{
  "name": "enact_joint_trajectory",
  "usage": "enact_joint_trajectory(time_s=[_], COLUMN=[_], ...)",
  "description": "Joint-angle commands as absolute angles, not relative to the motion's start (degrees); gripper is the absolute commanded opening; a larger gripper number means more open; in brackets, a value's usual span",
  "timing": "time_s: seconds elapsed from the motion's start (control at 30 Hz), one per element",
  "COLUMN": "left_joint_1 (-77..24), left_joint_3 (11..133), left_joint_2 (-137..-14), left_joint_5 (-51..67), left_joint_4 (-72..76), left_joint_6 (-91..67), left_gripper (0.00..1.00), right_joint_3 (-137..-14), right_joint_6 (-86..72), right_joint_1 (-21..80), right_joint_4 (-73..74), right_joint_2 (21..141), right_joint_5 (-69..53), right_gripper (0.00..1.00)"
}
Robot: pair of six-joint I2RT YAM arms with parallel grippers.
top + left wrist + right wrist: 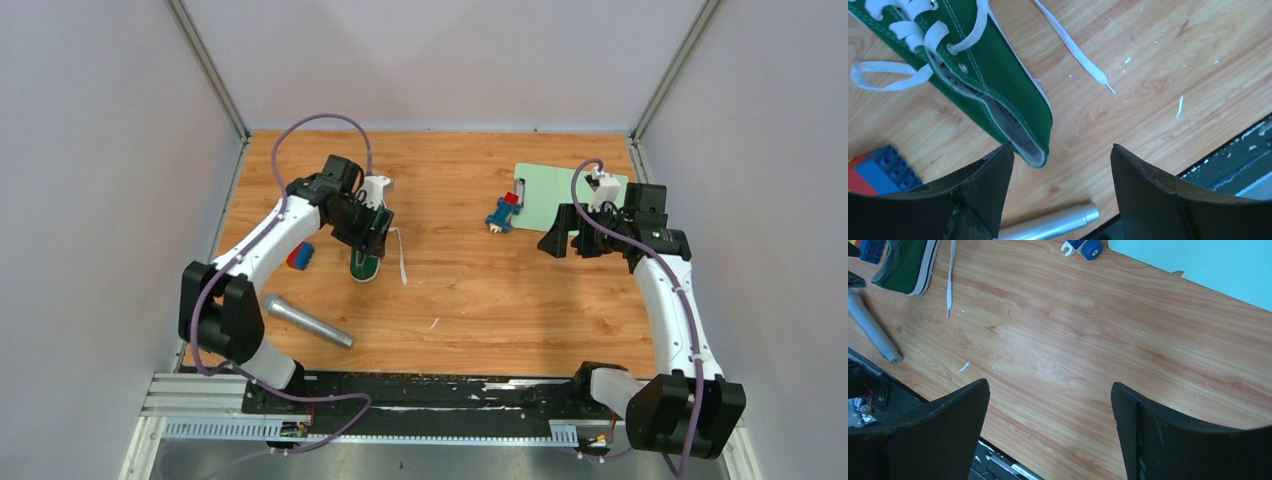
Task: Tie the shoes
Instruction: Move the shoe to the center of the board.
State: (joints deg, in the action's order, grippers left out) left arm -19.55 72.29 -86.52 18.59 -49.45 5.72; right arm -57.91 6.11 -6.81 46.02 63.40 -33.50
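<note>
The green sneaker point(366, 265) lies on the left part of the wooden table, its heel toward the near edge. My left gripper point(372, 235) hovers over it and hides most of it from above. In the left wrist view the shoe point(990, 75) fills the upper left; its heel opening sits just ahead of my open left gripper point(1062, 150), which holds nothing. One white lace point(1073, 47) trails loose to the right and another lace point(883, 75) loops to the left; they are untied. My right gripper point(1049, 385) is open over bare wood, far from the shoe point(905, 262).
A silver cylinder point(308, 321) lies near the front left. A blue and red brick point(299, 256) sits left of the shoe. A pale green board point(560, 195) and a blue toy point(502, 213) lie at the back right. The black rail point(430, 390) runs along the near edge.
</note>
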Motion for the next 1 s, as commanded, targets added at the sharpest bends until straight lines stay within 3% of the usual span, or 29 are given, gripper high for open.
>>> enact_joint_trajectory(time_s=[0.0,0.27,0.57,0.77,0.83,0.9,0.93,0.97], left_joint_1=[-20.92,-20.92,-21.00,-21.29,-21.44,-21.59,-21.72,-21.80], left_joint_3=[75.19,73.72,69.29,68.45,68.57,68.94,69.20,69.36], left_joint_2=[-91.66,-92.67,-92.38,-93.94,-95.01,-95.68,-95.73,-95.68], left_joint_5=[11.28,3.23,15.25,17.26,17.59,17.74,17.84,18.04], left_joint_4=[-43.49,-44.71,-45.66,-45.89,-46.56,-47.27,-47.50,-47.61], left_joint_6=[-1.05,-4.72,-1.81,-0.12,1.47,2.31,2.67,2.78], left_gripper=[0.76,0.58,0.62,0.54,0.48,0.34,0.20,0.14], right_joint_3=[-59.36,-57.89,-57.99,-57.86,-57.93,-58.03,-57.93,-57.89], right_joint_6=[6.88,7.03,6.92,7.12,7.12,7.12,7.20,7.28], right_joint_1=[-6.59,-6.53,-6.58,-6.51,-6.56,-6.53,-6.55,-6.58], right_joint_4=[43.93,43.89,43.88,43.80,43.85,43.83,43.85,43.78], right_joint_2=[63.71,62.44,63.20,64.21,64.54,64.77,64.77,64.82], right_joint_5=[-35.78,-36.49,-37.30,-37.34,-37.30,-37.27,-37.21,-37.12], right_gripper=[0.92,0.91,0.91,0.91,0.91,0.91,0.91,0.91])
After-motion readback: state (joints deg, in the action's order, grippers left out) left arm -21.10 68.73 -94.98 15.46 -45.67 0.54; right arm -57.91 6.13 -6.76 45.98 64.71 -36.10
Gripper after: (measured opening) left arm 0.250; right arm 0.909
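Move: The shoe lies under and ahead of the left hand, toe pointing away: its heel is about 7 cm below and 1 cm left, its middle about 11 cm ahead and 9 cm down. The loose lace lies about 8 cm right and 3 cm ahead; the toy brick is about 16 cm left and 4 cm ahead, the microphone 14 cm left and 11 cm back. From the right hand, the shoe is about 45 cm left and 12 cm ahead. The left hand drops about 6 cm in all onto the back of the shoe, swinging some 3 cm forward over the shoe on the way and then easing back, with a small drift left and back right, as the wrist turns about 10 degrees counter-clockwise and half undoes it. The half-open fingers, tipping back towards the base by nearly 10 degrees, come down astride the rear of the shoe and close at the end, pinching the heel's upper edge between their tips. ##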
